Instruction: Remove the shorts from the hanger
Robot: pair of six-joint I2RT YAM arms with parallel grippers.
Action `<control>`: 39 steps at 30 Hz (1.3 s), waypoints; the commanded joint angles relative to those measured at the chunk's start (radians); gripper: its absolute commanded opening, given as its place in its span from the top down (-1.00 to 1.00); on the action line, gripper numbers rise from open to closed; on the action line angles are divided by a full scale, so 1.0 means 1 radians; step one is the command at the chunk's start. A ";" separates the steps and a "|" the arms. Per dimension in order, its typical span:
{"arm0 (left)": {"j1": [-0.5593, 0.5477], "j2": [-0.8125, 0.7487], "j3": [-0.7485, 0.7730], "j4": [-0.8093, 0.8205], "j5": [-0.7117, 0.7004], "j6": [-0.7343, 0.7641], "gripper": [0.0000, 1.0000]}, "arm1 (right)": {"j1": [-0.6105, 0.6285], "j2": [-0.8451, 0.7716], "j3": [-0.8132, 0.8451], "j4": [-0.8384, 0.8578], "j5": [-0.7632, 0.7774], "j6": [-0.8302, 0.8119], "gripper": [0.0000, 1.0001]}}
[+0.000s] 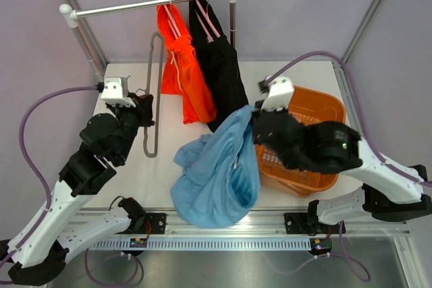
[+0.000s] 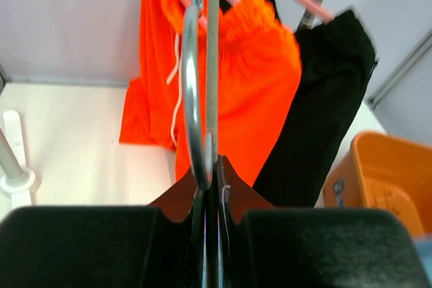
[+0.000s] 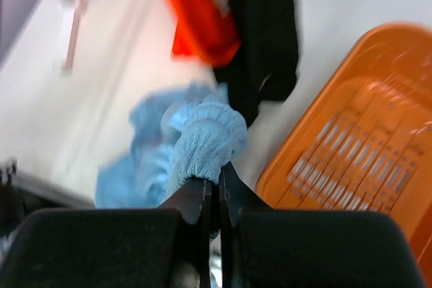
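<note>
Light blue shorts (image 1: 216,173) hang in a bunch over the table's front. My right gripper (image 1: 254,117) is shut on their gathered waistband (image 3: 202,139), which fills the right wrist view above the right gripper (image 3: 217,177). An empty grey hanger (image 1: 154,92) is off the rail, and my left gripper (image 1: 146,110) is shut on it. In the left wrist view the hanger's metal hook (image 2: 191,85) rises from the left gripper (image 2: 210,166). Orange shorts (image 1: 185,72) and black shorts (image 1: 221,72) hang on pink hangers from the rail (image 1: 152,5).
An orange slatted basket (image 1: 312,141) stands at the right, just behind my right arm; it also shows as the basket (image 3: 364,139) and the basket (image 2: 385,173). The rack's left post (image 1: 84,42) stands behind my left arm. Grey walls close in the back.
</note>
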 commanded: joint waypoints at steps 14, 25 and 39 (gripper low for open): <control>0.001 -0.106 -0.154 -0.181 0.120 -0.036 1.00 | -0.142 -0.128 0.340 1.245 0.336 -1.319 1.00; 0.001 -0.109 -0.179 -0.168 0.148 -0.031 1.00 | -0.145 -0.058 0.414 1.665 0.242 -1.749 1.00; 0.001 -0.114 -0.194 -0.163 0.146 -0.027 1.00 | -0.220 -0.067 0.247 1.360 0.245 -1.395 1.00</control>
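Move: The blue shorts are already off the hanger and in the right hand. From that hand the orange bin's middle lies roughly 15 cm ahead, 20 cm to the right and 30 cm below. The hanging black shorts are some 30 cm ahead, 9 cm to the left, about level with it. The left hand holds the bare hanger; from it the bin is about 8 cm ahead, 52 cm to the right and 33 cm below. The blue shorts, still pinched in the right hand, are swept up about 30 cm and some 20 cm to the right, high over the bin's side of the table, the fingers tipping up about 45 degrees and turning clockwise; the hand then eases a little left and down. Meanwhile the left hand keeps the hanger and sinks about 11 cm, drawing slightly back and tipping its fingers down. ##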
